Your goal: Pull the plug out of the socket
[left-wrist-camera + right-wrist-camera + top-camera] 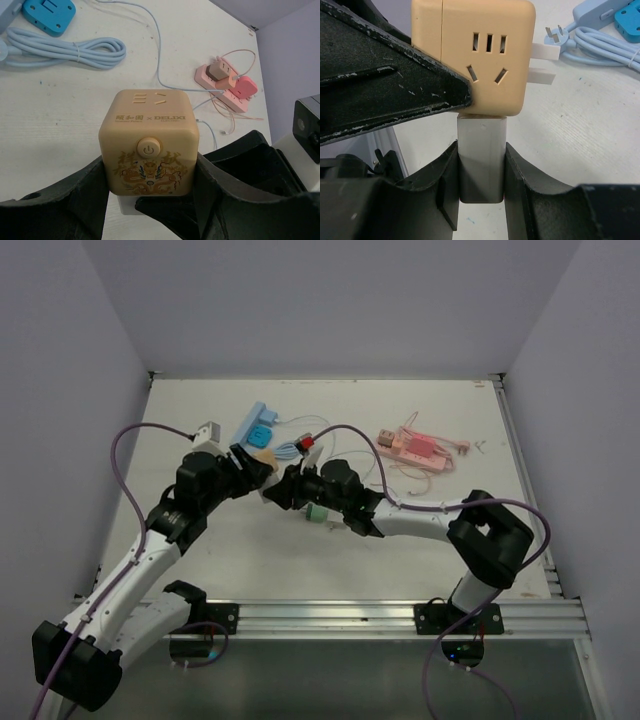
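The socket is a yellow cube (149,142) with a power button and a dragon print, lifted off the table. My left gripper (150,180) is shut on it, one finger pressed against each side. A white rectangular plug (481,155) sits seated in the cube's (485,55) underside, flush against it. My right gripper (481,170) is shut on that plug, its pads flat on both sides. In the top view the two grippers meet at the cube (263,462) in the middle of the table. A left finger (395,85) crosses the right wrist view.
A blue power strip and adapter (257,428) with a coiled light-blue cable (65,50) lie at the back. A pink power strip (415,448) with plugs and thin cords lies at the back right. A green object (318,512) sits under the right arm. A grey-white camera housing sits on my left wrist.
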Robot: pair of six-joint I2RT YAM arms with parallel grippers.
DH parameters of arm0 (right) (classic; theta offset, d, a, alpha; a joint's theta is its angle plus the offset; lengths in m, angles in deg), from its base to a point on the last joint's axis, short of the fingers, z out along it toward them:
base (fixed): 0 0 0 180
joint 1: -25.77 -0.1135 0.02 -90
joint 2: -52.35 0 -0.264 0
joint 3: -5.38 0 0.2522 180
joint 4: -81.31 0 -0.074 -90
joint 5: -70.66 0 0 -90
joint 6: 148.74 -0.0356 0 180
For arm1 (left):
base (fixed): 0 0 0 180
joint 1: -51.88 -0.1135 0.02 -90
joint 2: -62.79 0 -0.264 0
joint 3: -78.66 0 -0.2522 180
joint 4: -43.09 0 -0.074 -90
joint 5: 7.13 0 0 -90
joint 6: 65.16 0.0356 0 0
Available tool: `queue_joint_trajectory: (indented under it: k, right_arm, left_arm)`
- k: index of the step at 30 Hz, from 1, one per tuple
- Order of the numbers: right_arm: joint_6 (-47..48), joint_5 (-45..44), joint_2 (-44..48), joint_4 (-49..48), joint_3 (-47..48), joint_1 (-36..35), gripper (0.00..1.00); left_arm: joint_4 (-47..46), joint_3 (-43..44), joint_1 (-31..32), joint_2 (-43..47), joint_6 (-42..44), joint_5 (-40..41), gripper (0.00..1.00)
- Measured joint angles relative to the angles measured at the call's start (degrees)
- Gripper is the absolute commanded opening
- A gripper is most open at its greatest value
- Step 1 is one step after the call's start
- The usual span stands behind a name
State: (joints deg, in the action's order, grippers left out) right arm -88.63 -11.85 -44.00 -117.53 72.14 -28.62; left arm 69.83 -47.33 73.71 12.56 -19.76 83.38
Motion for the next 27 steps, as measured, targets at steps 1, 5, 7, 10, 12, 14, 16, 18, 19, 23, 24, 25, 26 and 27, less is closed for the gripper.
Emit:
queue_joint_trajectory:
  k: [1, 5, 7, 10, 12, 14, 16, 18, 19, 23, 24, 25, 26, 27]
  right_arm:
    - [-0.3, -0.2, 0.1, -0.4, -0.4, 0.0, 0.00]
    - [-1.5, 0.0, 1.5, 1.2, -3.7, -0.5, 0.00]
    - [-1.9, 0.7, 1.6, 4.2, -6.4, -1.3, 0.00]
    - [-2.5, 1.4, 1.6, 9.2, -9.5, -2.3, 0.00]
    - [-2.8, 1.7, 1.6, 10.7, -10.5, -2.6, 0.00]
    - [-2.9, 2.2, 1.6, 11.6, -10.8, -2.5, 0.00]
    - [-2.9, 2.5, 1.8, 12.3, -10.9, -2.5, 0.00]
    - [-2.9, 2.7, 1.9, 12.6, -10.9, -2.5, 0.00]
    - [-2.9, 2.8, 1.9, 12.7, -10.9, -2.5, 0.00]
    - [-2.8, 4.1, 1.9, 14.4, -10.9, -2.1, 0.00]
    - [-2.9, 4.3, 1.9, 14.9, -10.9, -1.8, 0.02]
    - [-2.9, 4.5, 1.9, 15.2, -10.9, -1.6, 0.04]
    - [-2.9, 4.7, 1.9, 15.5, -10.9, -1.1, 0.05]
    - [-3.0, 5.0, 1.8, 15.7, -11.0, -0.6, 0.09]
  left_arm:
    - [-0.5, -0.3, 0.1, 0.0, -0.3, 0.3, 0.00]
    - [-6.6, -1.4, -0.6, 0.1, -0.7, 8.5, 0.00]
    - [-11.4, -1.4, -2.9, 0.8, -0.8, 16.0, 0.00]
    - [-16.7, -1.7, -3.4, 2.7, -0.6, 22.4, 0.00]
    - [-18.6, -1.7, -3.4, 3.5, -0.2, 25.1, 0.00]
    - [-18.8, -1.5, -3.4, 3.7, 0.5, 27.2, 0.00]
    - [-17.8, -1.0, -3.4, 3.4, 1.1, 28.4, 0.00]
    - [-15.9, 0.0, -3.4, 2.8, 2.1, 29.1, 0.00]
    - [-14.7, 0.6, -3.4, 2.5, 2.6, 29.2, 0.00]
    - [-8.8, 3.3, -3.4, 1.5, 5.1, 29.4, 0.00]
    - [-7.2, 3.8, -3.4, 1.4, 5.8, 29.4, 0.00]
    - [-5.9, 4.1, -3.4, 1.4, 6.4, 29.4, 0.00]
    - [-4.6, 4.3, -3.4, 1.4, 6.9, 29.4, 0.00]
    - [-3.3, 4.4, -3.4, 1.4, 7.4, 29.4, 0.00]
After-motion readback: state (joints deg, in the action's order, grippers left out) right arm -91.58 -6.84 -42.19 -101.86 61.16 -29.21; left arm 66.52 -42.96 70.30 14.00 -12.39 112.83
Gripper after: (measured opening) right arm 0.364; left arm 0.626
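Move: The left hand grips the beige socket; the white plug stuck in it, held by the right hand, lies about 3 cm back, 2 right and 4 below. From the right hand the socket is some 3 cm ahead, 2 left and 4 above, with the green plug on the table level with that hand, roughly 10 cm right and 16 below. The blue cable coil lies about 12 cm ahead of the left hand, 20 below. Grips kept, both hands jerk apart: left about 10 cm leftward and up, right 12 cm down and back. ##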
